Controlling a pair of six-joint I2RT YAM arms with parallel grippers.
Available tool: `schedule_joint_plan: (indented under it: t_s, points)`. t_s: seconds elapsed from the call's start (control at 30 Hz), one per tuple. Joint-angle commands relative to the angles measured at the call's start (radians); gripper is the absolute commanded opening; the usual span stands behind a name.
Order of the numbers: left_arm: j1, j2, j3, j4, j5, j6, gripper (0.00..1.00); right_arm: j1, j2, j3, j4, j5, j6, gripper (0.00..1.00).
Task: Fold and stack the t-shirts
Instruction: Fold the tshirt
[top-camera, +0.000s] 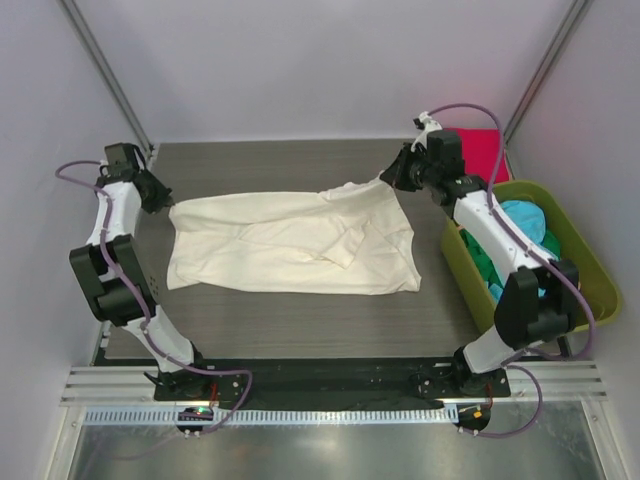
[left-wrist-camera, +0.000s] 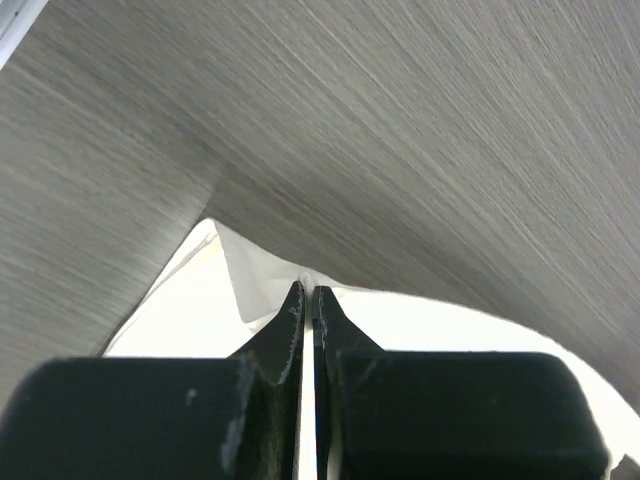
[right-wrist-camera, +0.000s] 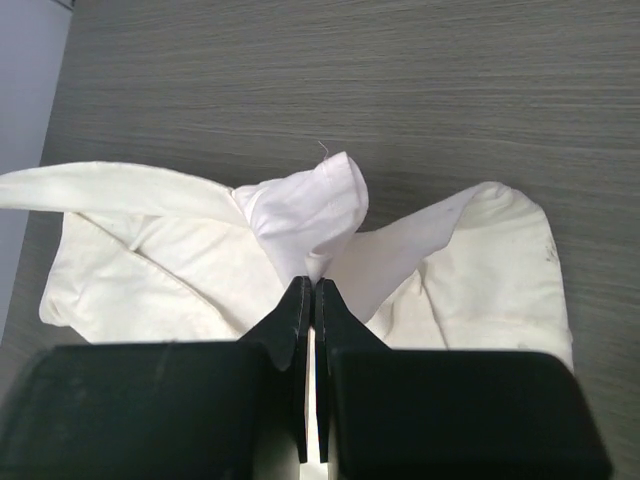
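A cream-white t-shirt (top-camera: 290, 243) lies spread across the middle of the dark table. My left gripper (top-camera: 160, 197) is shut on its far-left corner; in the left wrist view (left-wrist-camera: 306, 290) the fabric (left-wrist-camera: 200, 310) is pinched between the jaws. My right gripper (top-camera: 392, 178) is shut on the shirt's far-right corner and lifts it a little; the right wrist view (right-wrist-camera: 313, 282) shows a bunched fold (right-wrist-camera: 305, 205) rising from the jaws. A magenta-red t-shirt (top-camera: 482, 152) lies at the far right. Turquoise (top-camera: 528, 222) and green (top-camera: 483, 258) shirts sit in the basket.
An olive-green plastic basket (top-camera: 590, 262) stands at the table's right edge, beside my right arm. White walls close in the left, back and right. A metal rail (top-camera: 330, 385) runs along the near edge by the arm bases.
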Motion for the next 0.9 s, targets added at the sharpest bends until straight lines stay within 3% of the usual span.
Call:
schedule_joint_plan:
  t_s: [0.0,0.27,0.3,0.33,0.37,0.4,0.43,0.5,0.67,0.87]
  points:
    - [0.007,-0.091,-0.029,0.052,-0.001,0.006,0.0,0.009,-0.13,-0.126,0.084,0.044,0.027,0.01]
    - [0.015,-0.162,-0.152,0.004,-0.099,0.001,0.0,0.043,-0.374,-0.566,0.162,0.254,0.178,0.01]
    - [0.015,-0.174,-0.159,-0.025,-0.131,-0.01,0.11,0.046,-0.391,-0.614,0.159,0.261,0.193,0.02]
    - [0.026,-0.185,-0.164,-0.037,-0.144,-0.02,0.15,0.046,-0.406,-0.631,0.151,0.307,0.217,0.11]
    - [0.032,-0.198,-0.184,-0.04,-0.159,-0.034,0.21,0.048,-0.45,-0.648,0.139,0.326,0.23,0.33]
    - [0.041,-0.232,-0.193,-0.042,-0.18,-0.065,0.45,0.051,-0.472,-0.675,0.137,0.368,0.239,0.51]
    - [0.062,-0.249,-0.204,-0.04,-0.184,-0.082,0.57,0.051,-0.498,-0.682,0.13,0.389,0.256,0.63]
    - [0.072,-0.29,-0.233,-0.028,-0.211,-0.099,0.73,0.052,-0.546,-0.68,0.101,0.425,0.255,0.85]
    - [0.037,-0.412,-0.273,0.003,-0.228,-0.111,0.73,0.098,-0.54,-0.625,0.074,0.424,0.264,0.88]
    - [-0.184,-0.361,-0.277,-0.054,-0.256,-0.132,0.7,0.301,-0.31,-0.541,0.076,0.51,0.3,0.87]
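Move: Both hands still hold the t-shirt's raised far edge. The middle of its lying left end is about 14 cm back, 1 cm right and 10 cm below the left hand. The lying right half's middle is some 15 cm behind the right hand, 1 cm right and 18 cm lower. A triangular flap lies about 7 cm left of the right hand and 16 cm back; the red cloth lies 26 cm right and 8 cm ahead. Both grippers let go of the t-shirt's far edge as they bring it back over the lying part. The right hand goes back some 12 cm and down as much, turning clockwise by about 20 degrees, opens, then rises a little and shifts left. The left, almost level, draws back about 5 cm before opening wide, continues back, then climbs and veers right. ##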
